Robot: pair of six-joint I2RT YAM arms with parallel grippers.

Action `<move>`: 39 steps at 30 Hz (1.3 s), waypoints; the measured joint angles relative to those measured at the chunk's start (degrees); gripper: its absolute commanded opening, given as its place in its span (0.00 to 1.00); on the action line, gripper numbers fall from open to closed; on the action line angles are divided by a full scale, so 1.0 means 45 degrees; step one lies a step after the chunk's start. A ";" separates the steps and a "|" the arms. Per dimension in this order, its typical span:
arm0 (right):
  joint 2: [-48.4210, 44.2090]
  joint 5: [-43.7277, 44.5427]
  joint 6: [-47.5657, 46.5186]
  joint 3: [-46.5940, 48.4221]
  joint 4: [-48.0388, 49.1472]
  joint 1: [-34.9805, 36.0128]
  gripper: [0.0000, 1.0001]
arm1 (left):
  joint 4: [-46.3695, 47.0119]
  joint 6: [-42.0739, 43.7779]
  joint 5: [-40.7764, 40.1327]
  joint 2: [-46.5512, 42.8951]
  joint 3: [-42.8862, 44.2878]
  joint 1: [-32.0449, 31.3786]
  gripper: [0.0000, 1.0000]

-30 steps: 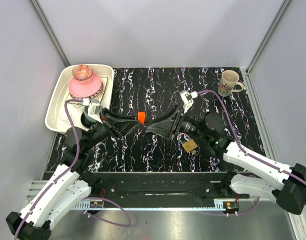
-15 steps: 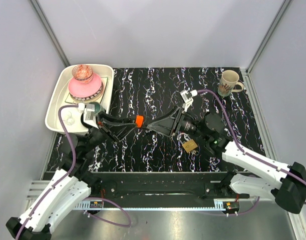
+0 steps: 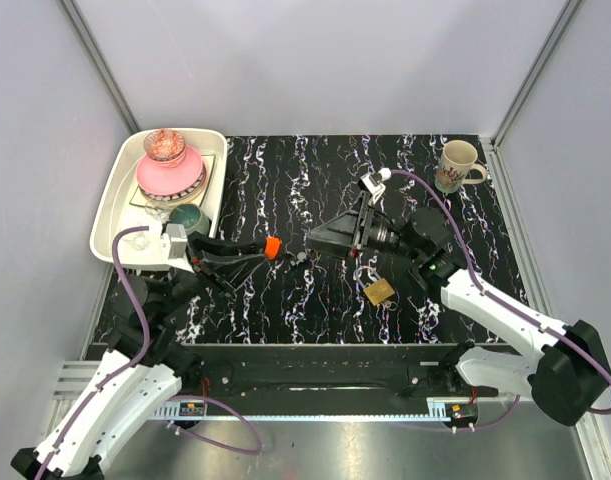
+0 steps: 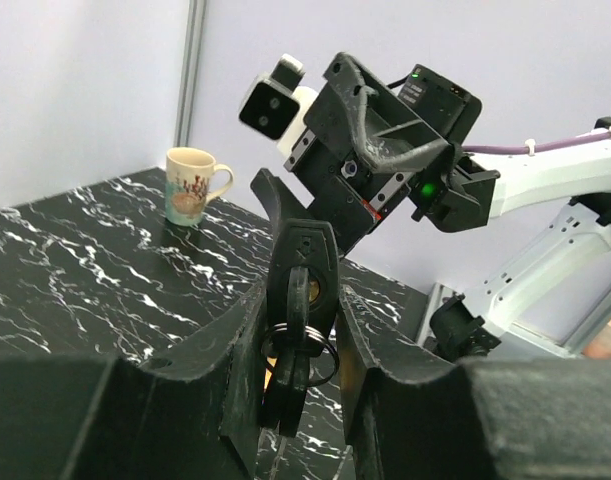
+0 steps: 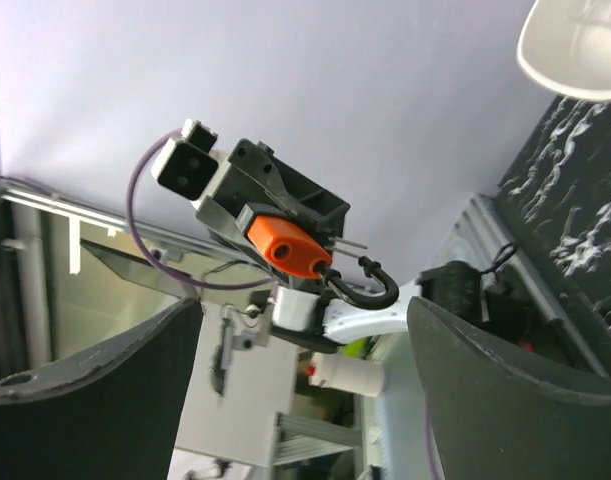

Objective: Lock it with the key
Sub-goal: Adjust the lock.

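Note:
The key (image 3: 272, 246) has an orange head and hangs above the middle of the black marbled table. My left gripper (image 3: 263, 249) is shut on it. In the left wrist view the key (image 4: 297, 262) is a dark shape with a metal ring, pinched between my fingers (image 4: 247, 330). My right gripper (image 3: 315, 238) faces it from the right, open and apart from it. Through the right wrist view I see the orange key (image 5: 285, 245) beyond my wide-open right gripper (image 5: 300, 310). A brass padlock (image 3: 379, 291) lies on the table under the right arm.
A white tray (image 3: 113, 205) at the back left holds a pink bowl (image 3: 168, 175) and a dark green cup (image 3: 190, 217). A patterned mug (image 3: 457, 166) stands at the back right corner. Grey walls close the table on three sides.
My right gripper has opened wider and drawn back to the right. My left gripper has moved left with the key, so the gap between the two has grown.

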 measured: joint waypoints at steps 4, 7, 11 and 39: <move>0.0782 -0.1156 0.1953 0.0204 0.0811 -0.0355 0.91 | 0.0068 0.0797 -0.0005 -0.0204 0.0015 0.0000 0.00; 0.1491 -0.1846 0.2749 0.0593 0.0631 -0.0374 0.92 | 0.0068 0.1302 0.0024 -0.0058 0.0039 0.0000 0.00; 0.1841 -0.2458 0.2973 0.1588 -0.0549 -0.0379 0.93 | 0.0058 0.2021 0.0034 0.0277 0.0126 -0.0092 0.00; 0.4906 -0.4046 0.7461 0.1914 0.2361 -0.0345 0.56 | -0.0277 0.5144 -0.0510 0.1496 0.1103 -0.1059 0.00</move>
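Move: The right hand is empty and its fingers are wide open. The black shackle of the orange lock is about 6 cm to its left, 1 cm back and 3 cm below; the orange body is roughly 2 cm farther left of the shackle. A brass padlock lies on the table some 13 cm to this hand's right, about 1 cm back and 30 cm down. The shackle sticks out roughly 5 cm to the right of the left hand, 2 cm forward and 2 cm above it. The right hand travels left about 4 cm while sinking some 2.5 cm and easing forward, rolling about 35 degrees around its pointing direction to bring its open fingers to either side of the black shackle; over the last half second they close partway, and whether they touch it can't be seen. The left hand keeps its grip on the lock, brings it about 2 cm forward and a little to the right to meet the other hand, and rolls about 20 degrees around its own fingers. ##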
